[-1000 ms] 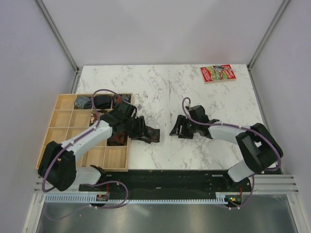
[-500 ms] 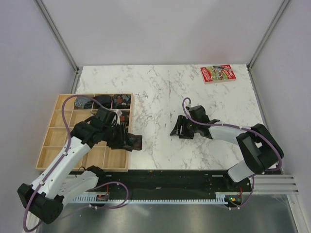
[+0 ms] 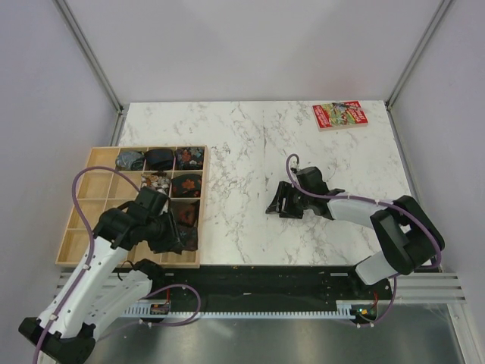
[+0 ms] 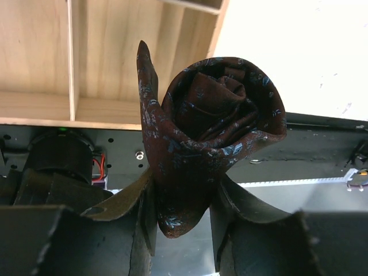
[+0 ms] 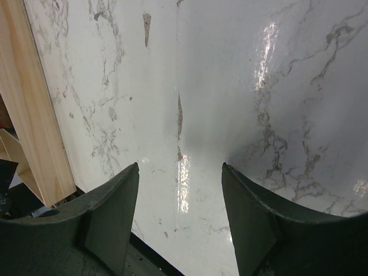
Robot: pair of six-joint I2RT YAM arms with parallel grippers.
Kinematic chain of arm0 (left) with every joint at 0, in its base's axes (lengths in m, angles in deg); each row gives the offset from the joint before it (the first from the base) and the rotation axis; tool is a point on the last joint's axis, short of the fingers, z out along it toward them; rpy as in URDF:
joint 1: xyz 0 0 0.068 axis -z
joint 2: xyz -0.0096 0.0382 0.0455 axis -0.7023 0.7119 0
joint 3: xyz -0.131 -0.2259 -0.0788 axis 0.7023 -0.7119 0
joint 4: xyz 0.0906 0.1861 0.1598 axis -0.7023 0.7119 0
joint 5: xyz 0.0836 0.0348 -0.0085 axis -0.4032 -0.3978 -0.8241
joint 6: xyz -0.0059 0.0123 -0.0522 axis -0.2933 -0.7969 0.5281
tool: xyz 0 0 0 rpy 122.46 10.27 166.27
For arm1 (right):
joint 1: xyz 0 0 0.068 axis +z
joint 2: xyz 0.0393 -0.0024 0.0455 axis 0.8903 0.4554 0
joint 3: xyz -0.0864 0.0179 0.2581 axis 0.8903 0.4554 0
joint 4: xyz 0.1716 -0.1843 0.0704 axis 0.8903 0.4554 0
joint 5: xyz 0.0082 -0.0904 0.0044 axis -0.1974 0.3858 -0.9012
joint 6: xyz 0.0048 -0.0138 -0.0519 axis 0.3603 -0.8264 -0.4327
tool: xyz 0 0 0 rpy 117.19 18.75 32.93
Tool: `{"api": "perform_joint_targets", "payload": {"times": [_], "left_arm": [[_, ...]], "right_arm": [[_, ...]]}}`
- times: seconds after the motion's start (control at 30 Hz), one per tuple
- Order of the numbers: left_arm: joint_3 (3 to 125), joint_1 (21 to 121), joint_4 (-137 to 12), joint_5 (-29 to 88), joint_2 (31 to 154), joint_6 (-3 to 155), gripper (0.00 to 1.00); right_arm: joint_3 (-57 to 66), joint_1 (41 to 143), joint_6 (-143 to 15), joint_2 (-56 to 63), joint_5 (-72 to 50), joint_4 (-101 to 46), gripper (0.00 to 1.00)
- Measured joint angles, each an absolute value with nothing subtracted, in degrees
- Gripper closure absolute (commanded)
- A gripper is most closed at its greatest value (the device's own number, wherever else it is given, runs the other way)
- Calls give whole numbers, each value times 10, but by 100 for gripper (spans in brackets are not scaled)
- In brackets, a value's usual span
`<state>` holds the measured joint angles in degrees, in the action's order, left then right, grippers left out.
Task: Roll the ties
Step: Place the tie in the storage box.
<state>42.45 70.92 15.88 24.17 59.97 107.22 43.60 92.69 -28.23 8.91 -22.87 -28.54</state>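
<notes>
My left gripper (image 3: 179, 232) is shut on a rolled dark maroon tie and holds it above the near right corner of the wooden tray (image 3: 89, 209). In the left wrist view the rolled tie (image 4: 213, 121) sits between the fingers as a tight spiral bundle, with the gripper (image 4: 181, 202) clamped on its lower end. Several other rolled ties lie in tray compartments, among them one (image 3: 160, 158) in the back row and one (image 3: 186, 185) in the second row. My right gripper (image 3: 277, 203) is open and empty, low over the marble table; in the right wrist view (image 5: 180, 172) only bare marble shows between its fingers.
The tray's bare compartments (image 4: 34, 57) show behind the held tie. A red printed booklet (image 3: 339, 115) lies at the far right of the marble table (image 3: 250, 136). The tray's wooden side (image 5: 34, 115) shows at the left of the right wrist view.
My left arm has drawn back to the near left, carrying the rolled tie from the table beside the tray to above the tray's near right corner. The right arm has barely moved.
</notes>
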Motion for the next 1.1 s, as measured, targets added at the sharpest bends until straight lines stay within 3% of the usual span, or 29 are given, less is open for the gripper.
{"api": "perform_joint_targets", "payload": {"times": [0.4,0.93,1.03,1.07,1.1], "left_arm": [[348,688,125,243,606,1096,98],[308,519,57,301,626,1069,98],[307,517,52,310,626,1065,91],[306,517,50,314,627,1063,76],[305,517,48,316,628,1062,69]], "right_arm": [[448,927,-282,87,-240,-307,32],[455,927,-280,90,-254,-327,32],[455,927,-280,92,-255,-330,32],[455,927,-280,93,-256,-331,32],[455,927,-280,93,-257,-332,32]]}}
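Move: The near right-hand compartment of the storage box, where the held tie is bound, has its middle about 5 cm ahead of the left hand, 3 cm to its left and 12 cm below. The compartment just beyond it, some 14 cm ahead and 3 cm left, holds a rolled red tie; the empty compartment beside it lies about 5 cm ahead and 12 cm left. From the right hand the target compartment is roughly 24 cm left and 10 cm back. Still pinching the rolled tie, the left hand lowers it about 5 cm towards the near right-hand compartment, first easing back a centimetre, then reaching some 4 cm forward and slightly left over the box's near wall. The wrist turns about 15 degrees counter-clockwise, and the fingers keep their hold. ##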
